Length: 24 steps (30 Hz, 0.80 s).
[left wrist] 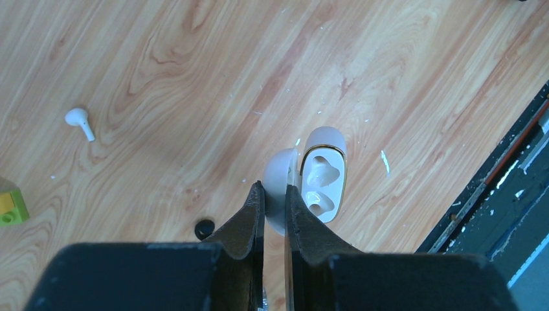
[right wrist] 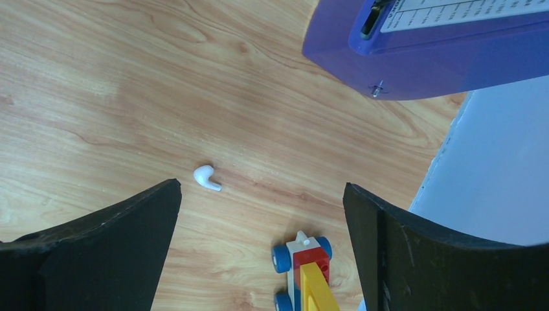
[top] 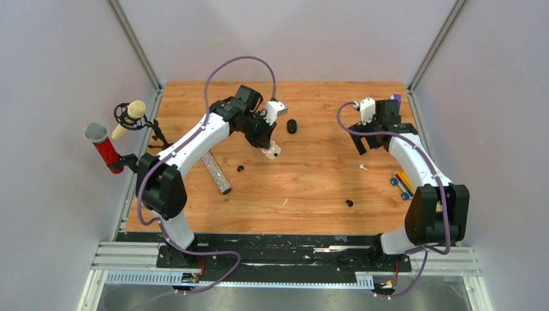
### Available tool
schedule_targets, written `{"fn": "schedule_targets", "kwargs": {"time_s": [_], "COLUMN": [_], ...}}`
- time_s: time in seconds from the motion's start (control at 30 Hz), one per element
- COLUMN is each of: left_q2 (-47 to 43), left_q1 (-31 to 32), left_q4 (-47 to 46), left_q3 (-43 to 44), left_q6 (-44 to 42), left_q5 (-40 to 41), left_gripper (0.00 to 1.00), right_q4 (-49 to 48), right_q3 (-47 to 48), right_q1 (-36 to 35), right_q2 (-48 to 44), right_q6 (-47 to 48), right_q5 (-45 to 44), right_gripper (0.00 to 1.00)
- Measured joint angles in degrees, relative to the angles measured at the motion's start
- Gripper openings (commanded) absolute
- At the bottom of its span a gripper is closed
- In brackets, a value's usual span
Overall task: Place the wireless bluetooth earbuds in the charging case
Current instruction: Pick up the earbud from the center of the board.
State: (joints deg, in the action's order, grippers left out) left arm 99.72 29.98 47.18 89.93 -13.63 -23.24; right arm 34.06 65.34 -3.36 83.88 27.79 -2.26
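Note:
My left gripper (left wrist: 273, 188) is shut on the lid of an open white charging case (left wrist: 322, 184), held above the table; both sockets in the case look empty. In the top view this gripper (top: 270, 148) and the white case (top: 274, 151) are left of the table's middle. A white earbud (left wrist: 79, 120) and a black earbud (left wrist: 204, 228) lie on the wood below. My right gripper (right wrist: 262, 194) stands open over another view of the white earbud (right wrist: 206, 177), touching nothing. From above I see the white earbud (top: 362, 167), two black earbuds (top: 241, 169) (top: 349, 203) and a shut black case (top: 292, 126).
A toy brick car (right wrist: 303, 265) lies near the right edge, by a purple object (right wrist: 421, 52) at the far right corner. A glittery silver stick (top: 217, 172) lies under the left arm. Two microphones (top: 103, 146) stand at the left edge. A green and yellow block (left wrist: 10, 206) shows in the left wrist view.

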Motion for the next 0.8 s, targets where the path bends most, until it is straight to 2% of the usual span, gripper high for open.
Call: {"fn": "schedule_targets", "kwargs": {"time_s": [0.37,0.8], "left_q2": [4.2,4.4], "left_q1": [5.7,14.1], "left_q4": [0.2,-3.2], "left_q3": [1.6,-0.8], "left_q6": [-0.8,-1.1], "left_q5": [6.7,23.2], "left_gripper": [0.0,0.0], "right_q4": [5.7,8.8], "right_q3": [3.0,6.0], "right_q1": [0.2,0.2], "right_q2": [6.7,16.4], "right_q6": [2.1,1.3], "right_q5": [4.0,4.3], "right_gripper": [1.0,1.0]}}
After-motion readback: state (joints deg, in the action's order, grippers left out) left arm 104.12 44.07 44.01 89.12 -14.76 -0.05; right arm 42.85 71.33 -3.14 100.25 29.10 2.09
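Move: The white earbud lies on the board about 13 cm below the right hand, some 2 cm back and 2 cm to the left. The purple stand is about 12 cm ahead of this hand and 6 cm right, the toy car roughly 7 cm back and 9 cm right. The left hand already holds the open charging case; from it the same earbud lies some 29 cm right, 2 cm back and 17 cm below. The right hand, fingers wide open, sinks about 7.5 cm towards the earbud, easing slightly back and left while the wrist tips some 20 degrees so the fingers point more steeply down; it doesn't touch it yet. The left hand keeps its pinch on the open case and lowers it about 4 cm while carrying it 3.5 cm right, its fingers swinging closer to vertical. ##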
